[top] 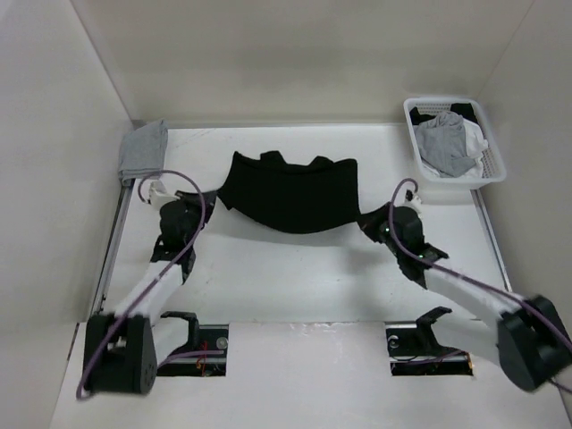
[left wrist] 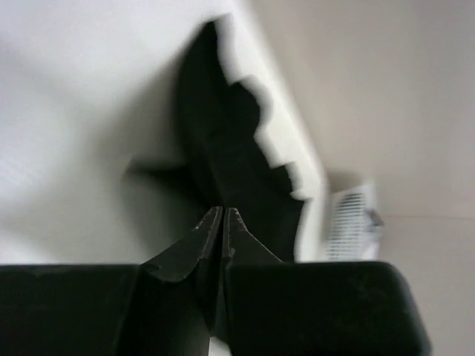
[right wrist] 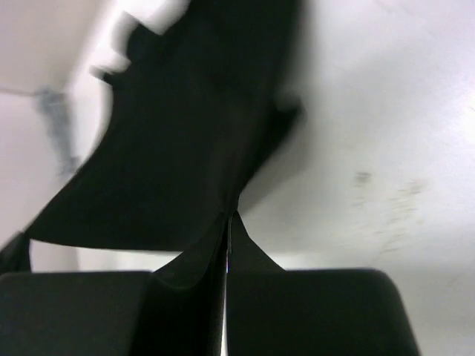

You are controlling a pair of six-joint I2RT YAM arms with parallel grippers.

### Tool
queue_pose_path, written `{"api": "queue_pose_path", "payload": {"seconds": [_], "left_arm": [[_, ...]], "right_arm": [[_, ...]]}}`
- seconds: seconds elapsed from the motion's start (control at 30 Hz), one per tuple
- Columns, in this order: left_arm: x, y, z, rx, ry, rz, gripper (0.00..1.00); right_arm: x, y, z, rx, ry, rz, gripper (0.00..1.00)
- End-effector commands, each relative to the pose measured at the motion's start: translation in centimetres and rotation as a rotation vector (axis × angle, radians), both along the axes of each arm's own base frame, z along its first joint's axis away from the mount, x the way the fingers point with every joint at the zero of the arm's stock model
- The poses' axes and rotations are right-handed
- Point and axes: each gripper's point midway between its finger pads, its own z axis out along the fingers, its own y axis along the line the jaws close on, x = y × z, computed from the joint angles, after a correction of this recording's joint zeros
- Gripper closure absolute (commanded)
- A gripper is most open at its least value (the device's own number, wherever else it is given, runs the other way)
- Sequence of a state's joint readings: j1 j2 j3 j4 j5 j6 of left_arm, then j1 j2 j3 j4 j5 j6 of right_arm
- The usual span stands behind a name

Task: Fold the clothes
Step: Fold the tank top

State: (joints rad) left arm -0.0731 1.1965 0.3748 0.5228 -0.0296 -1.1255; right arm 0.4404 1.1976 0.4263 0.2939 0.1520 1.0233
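The clothes, a black T-shirt (top: 290, 192), hang spread between my two grippers over the back half of the white table, sagging in the middle. My left gripper (top: 213, 201) is shut on the shirt's left corner. In the left wrist view the closed tips (left wrist: 224, 213) meet the dark fabric (left wrist: 223, 141), which stretches away from them. My right gripper (top: 365, 222) is shut on the shirt's right corner. In the right wrist view its tips (right wrist: 231, 216) pinch the edge of the cloth (right wrist: 185, 133), which fans out up and left.
A white basket (top: 456, 179) with grey and white garments stands at the back right, and shows blurred in the left wrist view (left wrist: 349, 215). A small grey folded cloth (top: 143, 147) lies at the back left corner. Walls enclose the table on three sides.
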Motion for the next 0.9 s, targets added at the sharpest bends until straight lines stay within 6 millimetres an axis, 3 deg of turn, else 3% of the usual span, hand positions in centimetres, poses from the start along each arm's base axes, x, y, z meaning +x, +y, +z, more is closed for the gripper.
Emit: {"api": "queue_pose_path", "payload": {"seconds": [0.0, 0.07, 0.2, 0.3, 0.37, 0.47, 0.63, 0.8, 0.87], "left_arm": [[-1.9, 0.8, 9.9, 0.055, -0.194, 0.018, 1.0], [-4.4, 1.2, 15.3, 0.09, -0.307, 0.03, 1.0], [-9.5, 1.0, 22.9, 0.113, -0.453, 0.013, 1.0], [-12.5, 1.4, 26.1, 0.129, -0.518, 0.022, 1.0], [-13.2, 1.6, 26.4, 0.133, -0.513, 0.026, 1.0], [-12.5, 2.1, 24.5, 0.151, -0.441, 0.041, 1.0], [-7.5, 2.4, 16.8, 0.17, -0.227, 0.055, 1.0], [-1.4, 2.5, 8.6, 0.165, -0.028, 0.066, 1.0], [1.4, 2.6, 6.8, 0.163, 0.014, 0.082, 1.0]], "right_arm": [[-1.8, -1.2, 8.2, -0.111, -0.184, -0.001, 1.0], [-4.3, -2.3, 13.4, -0.142, -0.277, 0.003, 1.0], [-9.8, -3.9, 21.9, -0.154, -0.409, 0.051, 1.0], [-12.6, -3.7, 25.2, -0.14, -0.442, 0.125, 0.99], [-13.5, -2.8, 26.0, -0.141, -0.448, 0.177, 0.98], [-12.9, -1.4, 25.1, -0.198, -0.433, 0.202, 0.97], [-7.7, 0.8, 21.0, -0.276, -0.367, 0.209, 0.97], [1.4, 2.1, 14.1, -0.24, -0.229, 0.234, 0.96], [5.3, 2.3, 11.5, -0.233, -0.172, 0.231, 0.96]]}}
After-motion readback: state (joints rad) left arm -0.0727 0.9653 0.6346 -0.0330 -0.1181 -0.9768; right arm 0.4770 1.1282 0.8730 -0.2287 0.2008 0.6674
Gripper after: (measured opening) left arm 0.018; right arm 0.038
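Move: Each hand already pinches an end of the tank top's near edge. Its middle is about 18 cm right, 1 cm ahead and 7 cm below the left hand; 17 cm left, 6 cm ahead and 4 cm below the right. The bare near table is 13 cm back, 17 cm right and 12 cm below the left hand; 7 cm back, 18 cm left and 9 cm below the right. Both hands whip the pinched tank top up about 30 cm and back 14, then forward and down. ##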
